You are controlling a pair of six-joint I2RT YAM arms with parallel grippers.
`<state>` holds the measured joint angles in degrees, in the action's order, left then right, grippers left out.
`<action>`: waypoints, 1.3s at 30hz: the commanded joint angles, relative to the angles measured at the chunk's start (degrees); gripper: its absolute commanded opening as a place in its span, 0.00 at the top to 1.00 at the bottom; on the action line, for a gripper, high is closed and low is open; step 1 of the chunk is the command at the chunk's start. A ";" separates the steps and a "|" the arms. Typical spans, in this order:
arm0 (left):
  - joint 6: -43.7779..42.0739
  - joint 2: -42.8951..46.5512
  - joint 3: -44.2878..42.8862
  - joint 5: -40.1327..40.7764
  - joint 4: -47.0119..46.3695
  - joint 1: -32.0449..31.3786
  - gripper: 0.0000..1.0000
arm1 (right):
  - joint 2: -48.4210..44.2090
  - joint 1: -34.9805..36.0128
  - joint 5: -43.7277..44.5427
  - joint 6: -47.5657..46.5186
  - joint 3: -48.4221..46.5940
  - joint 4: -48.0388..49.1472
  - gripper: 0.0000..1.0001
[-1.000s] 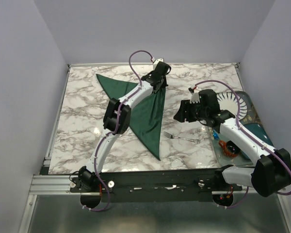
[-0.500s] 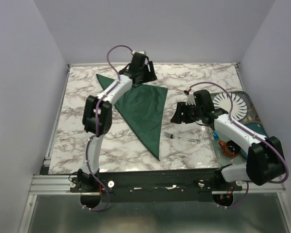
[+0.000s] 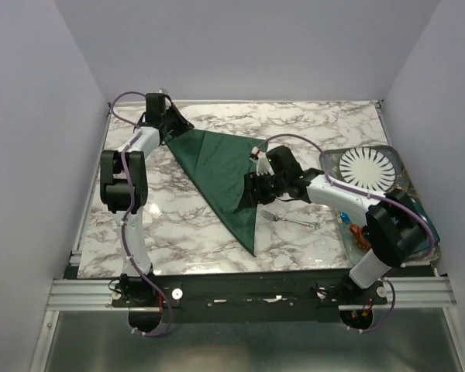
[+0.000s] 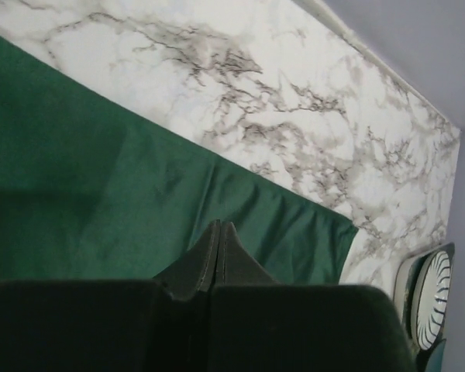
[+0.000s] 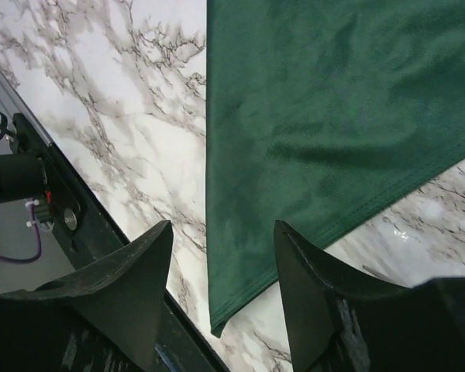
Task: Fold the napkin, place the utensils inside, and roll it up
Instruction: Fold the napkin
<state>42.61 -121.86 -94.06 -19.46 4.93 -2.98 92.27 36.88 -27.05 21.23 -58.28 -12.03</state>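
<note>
The dark green napkin (image 3: 221,178) lies flat on the marble, folded into a triangle whose long point faces the near edge. My left gripper (image 3: 169,126) sits at its far left corner. In the left wrist view that gripper (image 4: 219,226) is shut just above the cloth (image 4: 101,178), with nothing showing between the jaws. My right gripper (image 3: 246,200) hovers open over the napkin's right edge. The wrist view shows this gripper (image 5: 223,226) straddling the narrow point of cloth (image 5: 333,101). The silver fork (image 3: 294,219) lies on the marble just right of it, untouched.
A dark tray (image 3: 400,155) at the right edge holds a white ribbed plate (image 3: 370,165), a thin blue stick (image 3: 342,218) and a small orange item (image 3: 362,236). The black front rail (image 5: 31,194) runs close in front of the napkin's point.
My left gripper swept left along the back of the napkin from the middle to the far left corner. The right gripper moved left from beside the tray to over the napkin's right edge.
</note>
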 commanded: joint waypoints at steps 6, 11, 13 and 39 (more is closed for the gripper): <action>3.00 -12.60 -15.53 9.17 10.70 4.02 1.00 | 3.18 0.29 0.14 0.39 -2.63 0.52 0.37; 4.24 -13.66 -14.05 10.76 11.25 6.58 1.00 | 2.48 -0.67 2.26 0.56 -3.24 -0.27 0.37; 4.24 -13.40 -12.73 11.20 10.54 7.55 1.00 | 1.87 -2.42 3.05 0.74 -3.15 -0.89 0.37; 1.50 -7.43 -12.29 4.71 10.11 10.72 1.00 | -1.94 -9.20 -0.88 -1.64 -1.66 -3.88 0.37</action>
<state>44.64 -136.09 -109.78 -8.38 20.75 8.51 84.49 24.99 -22.26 20.95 -59.55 -13.65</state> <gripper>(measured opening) 0.007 0.631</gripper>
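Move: The napkin's far-left corner, at the end of the diagonal fold, lies about 10 cm ahead of the left hand, 14 cm to its left and some 10 cm below. The far-right corner is roughly 2 cm ahead and 28 cm to the left hand's right. The near corner sits about 42 cm back and 23 cm to the right, both equally low. From the right hand the far-left corner is about 40 cm ahead, 38 cm left and 7 cm down. Down and slightly forward first, then in a leftward sweep of about 15 cm low over the napkin, the left hand heads for its far-left corner, fingers kept shut, seeming to brush the cloth; its wrist swings some 20 degrees counter-clockwise and tips downward. The open right hand dips and pauses, then draws off forward, right and up, away from the napkin. ##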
